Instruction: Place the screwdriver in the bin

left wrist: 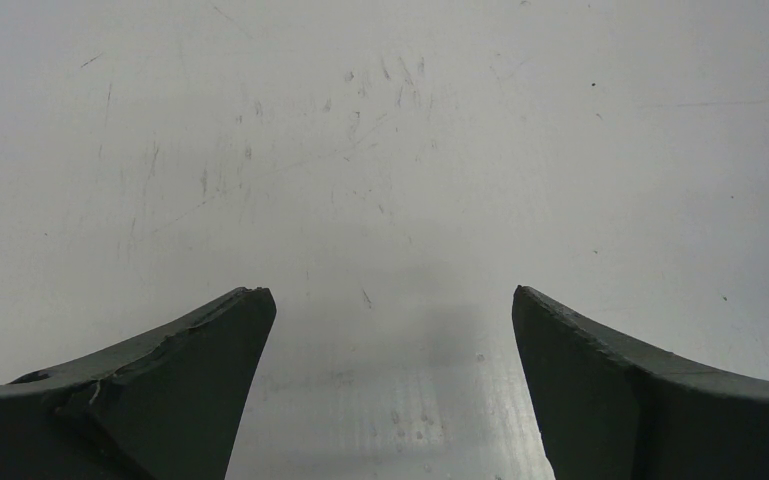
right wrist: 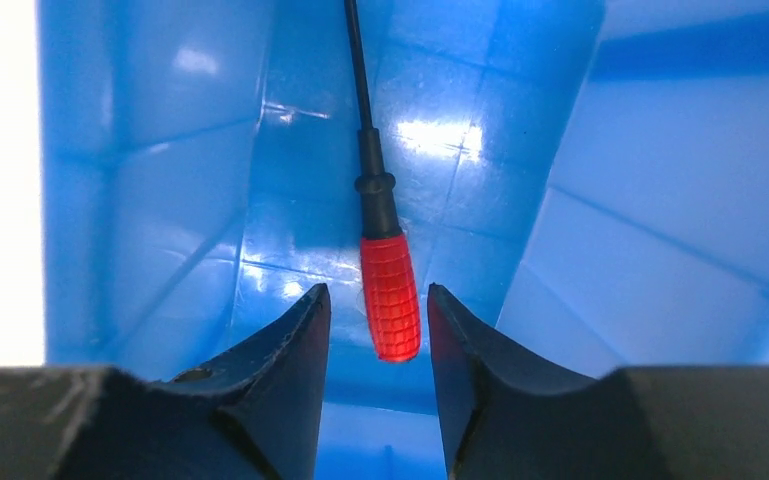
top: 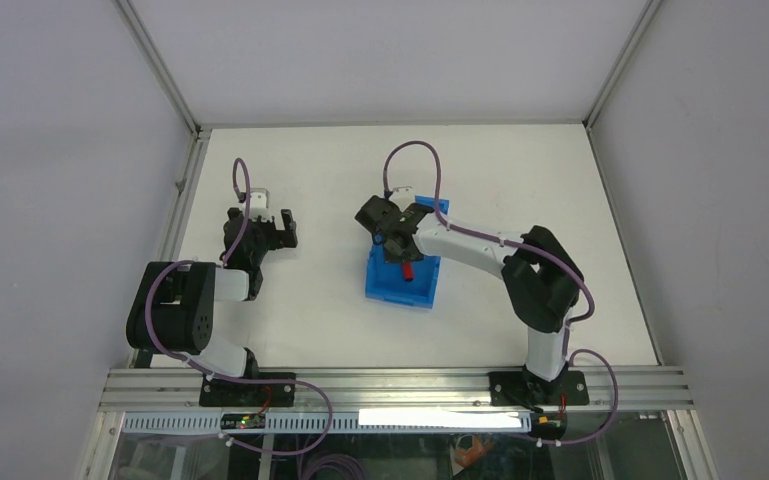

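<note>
The blue bin (top: pixel 388 288) stands mid-table. In it lies the screwdriver (right wrist: pixel 391 305), its red handle nearest the camera and its thin black shaft (right wrist: pixel 358 70) pointing away along the bin floor (right wrist: pixel 300 170). My right gripper (right wrist: pixel 377 289) hangs inside the bin over the handle end. Its jaws are open, with a slim gap showing on each side of the handle. From above, the red handle (top: pixel 408 270) shows just under the right gripper (top: pixel 397 245). My left gripper (top: pixel 278 228) rests open over bare table (left wrist: pixel 390 150), holding nothing.
Grey walls and metal frame rails (top: pixel 175 210) border the white table on the left, back and right. The bin's sloped blue walls (right wrist: pixel 660 200) stand close on both sides of the right fingers.
</note>
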You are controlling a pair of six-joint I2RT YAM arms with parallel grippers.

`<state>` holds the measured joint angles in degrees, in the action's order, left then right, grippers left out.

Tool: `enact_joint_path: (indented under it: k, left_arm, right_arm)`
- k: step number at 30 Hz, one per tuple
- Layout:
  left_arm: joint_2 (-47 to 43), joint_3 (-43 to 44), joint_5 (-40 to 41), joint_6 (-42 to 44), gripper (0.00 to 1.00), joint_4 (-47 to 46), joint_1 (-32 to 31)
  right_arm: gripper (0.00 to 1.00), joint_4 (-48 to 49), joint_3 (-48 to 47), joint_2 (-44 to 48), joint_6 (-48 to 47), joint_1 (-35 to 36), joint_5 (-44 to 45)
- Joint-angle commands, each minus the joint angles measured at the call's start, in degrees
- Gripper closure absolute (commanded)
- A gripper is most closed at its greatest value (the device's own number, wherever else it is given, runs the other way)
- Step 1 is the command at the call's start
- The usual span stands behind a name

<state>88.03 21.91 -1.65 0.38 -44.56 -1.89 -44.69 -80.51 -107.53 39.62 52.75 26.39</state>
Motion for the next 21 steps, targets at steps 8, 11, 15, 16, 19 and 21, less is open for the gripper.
enact_joint_path:
  k: [8, 11, 15, 16, 19, 21]
  left_arm:
    - [-1.6, 0.0, -0.3, -1.1, 0.01, -1.6, -0.2]
    - [-1.7, 0.0, -0.4, -1.1, 0.01, -1.6, -0.3]
    - [-1.6, 0.0, -0.4, -1.1, 0.01, -1.6, -0.3]
    - [-1.7, 0.0, -0.4, -1.0, 0.01, -1.6, -0.2]
    - [-1.6, 0.0, -0.4, -1.1, 0.01, -1.6, -0.3]
    - [-1.6, 0.0, -0.4, -1.1, 0.01, -1.6, -0.3]
  right_arm:
    - [0.13, -0.3, -6.1, 14.2, -10.6, -2.1, 8.8]
    - [0.01, -1.3, -5.2, 16.6, -12.9, -6.7, 6.3]
    - [0.01, -3.6, -2.0, 20.9, -15.5, -14.8, 5.4]
    - [0.01, -3.9, -0.7, 22.2, -16.3, -17.8, 5.2]
    - [0.01, -3.7, 2.9, 26.9, -17.9, -24.7, 3.5]
    - [0.01, -3.0, 4.9, 29.7, -19.2, -31.0, 0.4]
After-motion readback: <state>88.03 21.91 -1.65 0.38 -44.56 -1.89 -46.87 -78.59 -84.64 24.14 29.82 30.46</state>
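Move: The screwdriver already lies on the bin floor with its handle between the right hand's part-open fingertips. Its middle is about 2 cm ahead of the right hand, 1 cm to the left and some 2 cm below. The bin's middle is about 2 cm ahead of the same hand, straight in line and 1 cm lower. From the idle left hand, the screwdriver is about 9 cm back, 31 cm to the right and roughly 2 cm below. Straight up out of the bin first, the right hand climbs about 14 cm while edging forward, its fingers spreading from part open to fully open and away from the screwdriver handle. It then sweeps some 17 cm to the right, past the bin's right wall to above bare table, tipping up about 15 degrees and turning a little clockwise. ##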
